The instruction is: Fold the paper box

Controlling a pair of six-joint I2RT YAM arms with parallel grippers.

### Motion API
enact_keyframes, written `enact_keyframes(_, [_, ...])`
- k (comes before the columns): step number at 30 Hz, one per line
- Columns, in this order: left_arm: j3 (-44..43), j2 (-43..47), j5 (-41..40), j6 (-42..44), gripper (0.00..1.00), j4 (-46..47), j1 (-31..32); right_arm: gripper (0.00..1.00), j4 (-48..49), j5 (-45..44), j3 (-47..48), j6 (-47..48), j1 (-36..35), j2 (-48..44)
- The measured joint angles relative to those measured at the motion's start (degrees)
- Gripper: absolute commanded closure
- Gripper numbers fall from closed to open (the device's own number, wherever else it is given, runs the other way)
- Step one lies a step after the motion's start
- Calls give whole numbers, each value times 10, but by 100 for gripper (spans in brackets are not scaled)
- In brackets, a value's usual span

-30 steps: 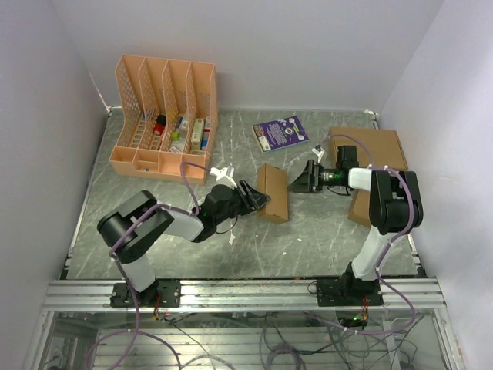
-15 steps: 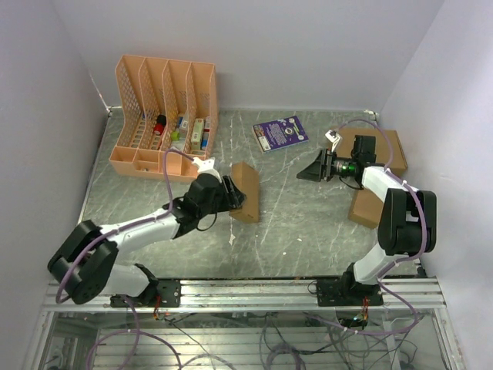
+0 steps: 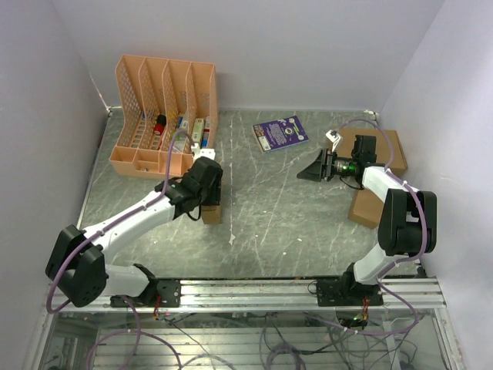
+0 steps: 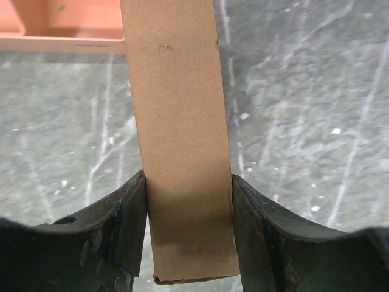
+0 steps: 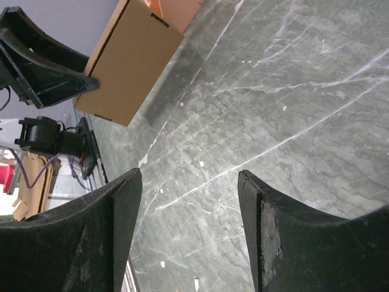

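The paper box (image 4: 176, 91) is a slim brown carton, and my left gripper (image 4: 188, 176) is shut on its broad sides, both fingers pressed against the cardboard. In the top view the paper box (image 3: 212, 211) pokes out below the left gripper (image 3: 208, 196), left of the table's middle. The table shows beneath it; I cannot tell whether it touches. My right gripper (image 3: 306, 173) hovers at the right, open, jaws pointing left with only table between them. In its wrist view the right gripper (image 5: 189, 172) looks across at the paper box (image 5: 130, 61).
An orange file organiser (image 3: 166, 116) with small items stands at the back left, close behind the left gripper. A purple booklet (image 3: 280, 132) lies at the back middle. A large brown cardboard box (image 3: 381, 146) and a second small carton (image 3: 364, 206) lie at the right edge.
The left arm has carried the carton from the table's middle to the left and turned it. The right gripper rose and has since held still.
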State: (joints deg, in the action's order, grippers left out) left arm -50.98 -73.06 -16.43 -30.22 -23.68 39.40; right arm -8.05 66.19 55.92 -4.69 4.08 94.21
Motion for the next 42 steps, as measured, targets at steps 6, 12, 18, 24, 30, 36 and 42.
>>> enact_keyframes(6, [-65,-43,-48,39,43,-93,0,36,0,1,0,0,0,0])
enact_keyframes(12, [-99,-79,-93,49,42,-136,27,36,-1,1,0,0,0,0])
enact_keyframes(18, [-113,-142,-158,43,37,-163,78,36,-3,1,0,3,0,2])
enact_keyframes(24, [-129,-179,-196,32,21,-179,107,36,-3,1,0,3,1,3])
enact_keyframes(30, [-133,-205,-197,19,13,-182,138,35,-3,1,0,5,1,3])
enact_keyframes(36, [-133,-201,-182,10,14,-175,147,35,-4,1,0,6,1,3])
enact_keyframes(42, [-132,-169,-163,5,14,-158,148,35,-4,2,0,7,1,4])
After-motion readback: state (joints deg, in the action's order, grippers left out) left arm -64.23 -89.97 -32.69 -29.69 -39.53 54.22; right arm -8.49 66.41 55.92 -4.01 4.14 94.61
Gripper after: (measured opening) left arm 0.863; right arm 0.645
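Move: The left hand holds the paper box, its middle about 5 cm ahead of the fingers and a touch lower. The bare table spot it is taken to lies some 3 cm ahead, 3 cm to the right and 12 cm below. The organizer's middle is around 20 cm ahead, 14 cm to the left, 8 cm below; the purple booklet 22 cm ahead, 25 cm to the right, 12 cm below. From the idle right hand the spot is 27 cm left, 4 cm back, 13 cm below. Rolling its left side up by some 30 degrees, the left hand carries the paper box slightly left, then lowers it about 4.5 cm towards the bare table while easing back a little and drifting right, roughly 5 cm from its leftmost point. The fingers open and let go of the box's near end on the way down, and the hand rises about a centimetre at the end. ##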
